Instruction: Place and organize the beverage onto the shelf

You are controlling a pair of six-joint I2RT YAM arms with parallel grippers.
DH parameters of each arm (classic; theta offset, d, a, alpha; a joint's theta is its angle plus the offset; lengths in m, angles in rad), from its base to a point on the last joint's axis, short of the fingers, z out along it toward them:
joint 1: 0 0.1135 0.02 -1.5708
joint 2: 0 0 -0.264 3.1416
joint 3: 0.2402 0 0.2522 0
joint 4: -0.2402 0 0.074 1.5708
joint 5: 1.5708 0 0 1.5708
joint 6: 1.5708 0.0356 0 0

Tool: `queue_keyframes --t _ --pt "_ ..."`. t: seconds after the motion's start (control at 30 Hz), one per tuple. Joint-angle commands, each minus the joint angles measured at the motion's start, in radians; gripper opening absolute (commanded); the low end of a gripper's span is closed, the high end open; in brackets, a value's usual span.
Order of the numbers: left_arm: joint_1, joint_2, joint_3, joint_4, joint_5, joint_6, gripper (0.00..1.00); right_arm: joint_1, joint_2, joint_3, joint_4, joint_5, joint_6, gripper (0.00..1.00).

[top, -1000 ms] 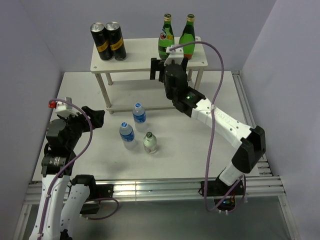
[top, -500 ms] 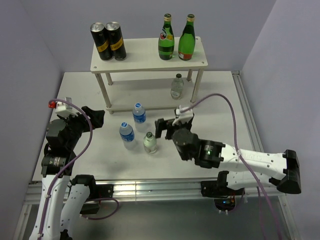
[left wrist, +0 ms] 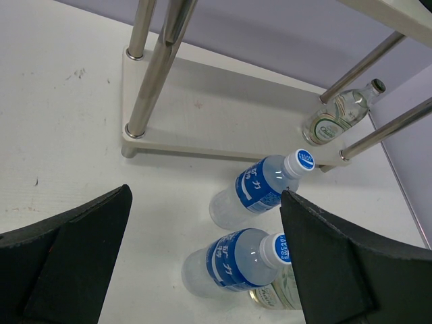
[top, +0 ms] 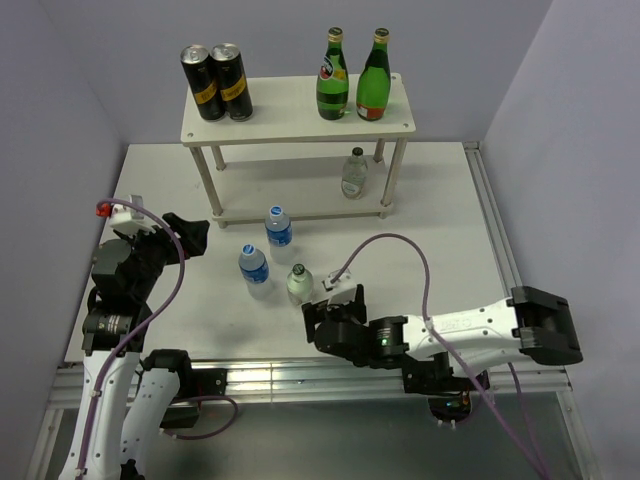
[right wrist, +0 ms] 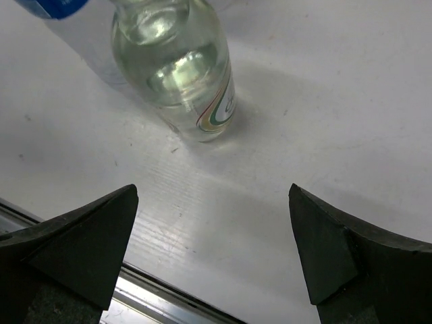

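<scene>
The cream shelf [top: 290, 118] stands at the back of the table. Its top board carries two black cans [top: 216, 84] and two green bottles [top: 352, 78]. One clear glass bottle [top: 354, 173] stands on the lower board. On the table in front stand two blue-label water bottles [top: 279, 228] [top: 254, 266] and a small clear glass bottle [top: 299, 286]. My right gripper [top: 325, 308] is low, just in front of that small bottle [right wrist: 179, 74], open and empty [right wrist: 212, 192]. My left gripper [top: 195, 237] hovers open at the left, facing the water bottles [left wrist: 266, 185] [left wrist: 236, 270].
The shelf's thin legs [left wrist: 152, 74] rise at the lower board's corners [left wrist: 216, 115]. A metal rail [right wrist: 169, 293] runs along the table's near edge, right under my right gripper. Purple walls close in the left, back and right sides.
My right arm has drawn back from the shelf and swung down to the table's front, by the small glass bottle. A clear glass bottle now shows on the lower board. The left arm stayed still.
</scene>
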Motion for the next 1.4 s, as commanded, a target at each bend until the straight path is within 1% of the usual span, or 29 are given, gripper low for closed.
queue_keyframes --t 0.0,0.07,0.27,0.43,0.47,0.6,0.8,0.93,1.03,1.07,1.13,1.17,1.23,1.27,1.33,1.37 --pt "0.008 -0.002 0.002 0.03 0.009 0.012 0.99 -0.008 0.075 0.039 0.118 -0.009 0.019 1.0" --pt "0.008 -0.003 0.003 0.03 0.009 0.012 0.99 -0.015 0.144 0.076 0.125 -0.004 -0.018 1.0" --pt "0.008 -0.005 0.003 0.03 0.014 0.012 0.99 -0.107 0.275 0.093 0.272 -0.061 -0.076 1.0" --pt "0.008 -0.003 0.003 0.032 0.019 0.012 0.99 -0.161 0.399 0.124 0.395 -0.062 -0.134 1.0" --pt "0.008 -0.003 0.002 0.032 0.019 0.012 0.99 -0.176 0.418 0.128 0.438 -0.055 -0.144 1.0" --pt "0.008 -0.002 0.0 0.034 0.017 0.01 0.99 -0.202 0.519 0.153 0.52 -0.018 -0.174 1.0" --pt "0.008 0.006 0.0 0.034 0.023 0.012 0.99 -0.222 0.589 0.173 0.638 0.048 -0.205 1.0" --pt "0.008 0.008 0.0 0.034 0.028 0.01 0.99 -0.222 0.635 0.168 0.73 0.097 -0.23 0.97" --pt "0.008 0.011 0.002 0.035 0.032 0.009 0.99 -0.23 0.681 0.182 0.776 0.131 -0.242 0.84" --pt "0.008 0.011 0.0 0.035 0.032 0.01 0.99 -0.235 0.701 0.184 0.809 0.141 -0.245 0.72" --pt "0.006 0.014 0.002 0.037 0.034 0.01 0.99 -0.248 0.717 0.19 0.829 0.152 -0.253 0.61" --pt "0.006 0.014 0.002 0.037 0.037 0.01 0.99 -0.255 0.724 0.19 0.857 0.161 -0.256 0.51" --pt "0.003 0.018 0.0 0.035 0.034 0.01 0.99 -0.264 0.741 0.194 0.885 0.163 -0.282 0.37" --pt "0.003 0.02 0.0 0.035 0.032 0.012 0.99 -0.272 0.743 0.199 0.885 0.174 -0.286 0.21" --pt "0.0 0.02 0.002 0.034 0.032 0.012 0.99 -0.279 0.737 0.208 0.874 0.183 -0.291 0.11" --pt "-0.002 0.018 0.002 0.035 0.031 0.012 0.99 -0.288 0.717 0.21 0.842 0.209 -0.286 0.02"
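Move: The clear glass bottle I want stands about 11 cm ahead of my right hand and 7 cm to its left, its middle some 3 cm lower. Close by on the left is the nearer water bottle, roughly 10 cm left of the glass one and 3 cm farther out; the far water bottle stands some 15 cm beyond the glass one and 5 cm to its left. From my left hand the glass bottle lies about 20 cm right, level with it, and 21 cm below. My right hand sinks some 7 cm with fingers wide, at first slipping left, then sweeping forward and left around the glass bottle, about 13 cm forward in all. Near the end I close the fingers part way until they pinch its body from both sides, tipping the fingertips up and turning the hand clockwise some 15 degrees while still going forward low. ##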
